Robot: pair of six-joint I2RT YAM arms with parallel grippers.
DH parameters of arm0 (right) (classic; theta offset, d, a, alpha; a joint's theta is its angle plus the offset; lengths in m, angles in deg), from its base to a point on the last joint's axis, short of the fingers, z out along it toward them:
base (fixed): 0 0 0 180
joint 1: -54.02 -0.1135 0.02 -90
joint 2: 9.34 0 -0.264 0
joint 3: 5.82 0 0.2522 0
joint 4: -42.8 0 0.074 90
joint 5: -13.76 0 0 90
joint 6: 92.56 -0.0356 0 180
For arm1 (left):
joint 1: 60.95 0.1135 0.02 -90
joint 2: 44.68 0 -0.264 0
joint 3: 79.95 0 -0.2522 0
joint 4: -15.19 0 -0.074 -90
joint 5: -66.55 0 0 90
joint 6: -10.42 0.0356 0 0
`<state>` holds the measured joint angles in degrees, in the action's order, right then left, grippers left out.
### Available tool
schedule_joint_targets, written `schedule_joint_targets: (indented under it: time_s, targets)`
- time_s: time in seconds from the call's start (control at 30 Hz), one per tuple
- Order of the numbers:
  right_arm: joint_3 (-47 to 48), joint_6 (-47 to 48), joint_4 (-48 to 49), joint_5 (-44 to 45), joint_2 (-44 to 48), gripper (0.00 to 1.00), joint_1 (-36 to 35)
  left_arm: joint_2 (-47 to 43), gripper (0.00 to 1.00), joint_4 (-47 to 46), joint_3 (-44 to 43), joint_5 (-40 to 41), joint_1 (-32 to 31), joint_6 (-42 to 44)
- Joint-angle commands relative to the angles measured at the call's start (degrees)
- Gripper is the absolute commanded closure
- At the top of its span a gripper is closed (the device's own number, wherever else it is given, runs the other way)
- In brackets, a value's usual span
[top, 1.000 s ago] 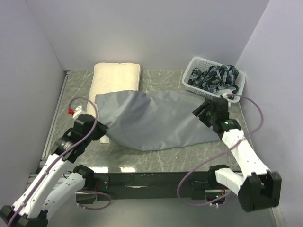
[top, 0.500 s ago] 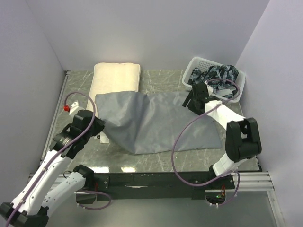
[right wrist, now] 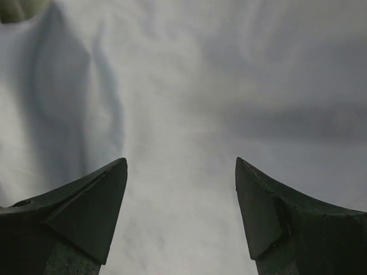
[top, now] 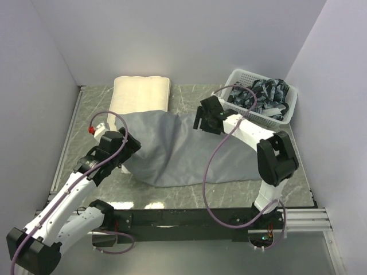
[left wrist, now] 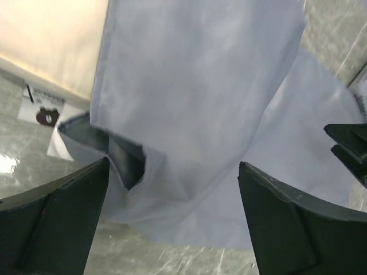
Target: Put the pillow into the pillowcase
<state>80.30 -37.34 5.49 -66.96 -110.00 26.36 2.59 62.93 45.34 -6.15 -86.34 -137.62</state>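
Note:
The cream pillow (top: 140,94) lies at the back left of the table, its near end under the grey pillowcase (top: 189,152). In the left wrist view the pillow (left wrist: 51,40) sits top left and the pillowcase (left wrist: 195,97) hangs in folds, its dark mouth gaping near the left finger. My left gripper (top: 132,147) (left wrist: 174,164) stands open over the pillowcase's left edge, nothing between its fingers. My right gripper (top: 199,117) (right wrist: 180,160) is open above the pillowcase's (right wrist: 200,86) far middle, holding nothing.
A white basket (top: 284,112) with dark cloths stands at the back right. A white tag (left wrist: 43,106) lies on the marble tabletop (top: 189,192) by the pillow's near edge. Purple walls close in the left, back and right sides.
My left gripper has opened and let go of the pillowcase's left edge. The right arm has swung left from the pillowcase's right end to its far middle, opening a little wider.

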Motion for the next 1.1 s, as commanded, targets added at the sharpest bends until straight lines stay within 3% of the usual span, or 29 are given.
schedule_joint_targets:
  time_s: [0.0, 0.23, 0.33, 0.5, 0.9, 1.07]
  targets:
    - [9.8, 2.2, -4.0, 0.2, -7.2, 0.18, 0.6, 2.4, 0.01, -3.1, -8.5, 5.8, 3.1, 2.5]
    - [22.5, 4.4, -6.7, 0.2, -14.9, 0.18, -2.2, 12.9, 0.0, -7.2, -16.0, -1.6, 17.3, 5.0]
    - [29.6, 3.8, -10.7, 1.4, -20.5, 0.18, -2.0, 19.1, 0.01, -10.7, -18.2, -5.3, 19.6, 6.1]
    - [38.4, -1.2, -13.8, 2.8, -27.6, 0.2, -0.5, 28.7, 0.01, -9.9, -28.4, -3.1, 19.8, 8.6]
    - [36.2, -9.6, -9.9, 0.3, -30.7, 0.32, 6.2, 38.1, 0.01, -19.3, -32.7, -7.2, 22.4, 16.6]
    - [36.7, -11.3, -9.0, -2.8, -33.4, 0.43, 8.0, 44.5, 0.01, -19.8, -36.8, -11.5, 24.9, 21.4]
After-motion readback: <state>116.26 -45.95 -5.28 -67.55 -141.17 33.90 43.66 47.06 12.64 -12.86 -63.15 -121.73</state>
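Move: The pillowcase corner my left hand goes to lies on the pillow, about 18 cm ahead, 7 cm to its left and 8 cm below; the pillow's middle is level with that corner and 9 cm right of it. From my right hand, the pillowcase's far edge is roughly 13 cm straight ahead and 7 cm down. Beyond that edge, the basket sits 18 cm ahead and 22 cm right of this hand; the pillow is 10 cm ahead, 33 cm left. I carry my empty left hand up and forward-left off the mouth end of the pillowcase, then on straight ahead over the pillow, about 21 cm forward in all, fingers wide open, towards the case's far-left corner. My right hand slides forward some 13 cm to the far edge, bowing left and back right while sinking 5 cm; it turns clockwise and starts narrowing its fingers over the cloth. ##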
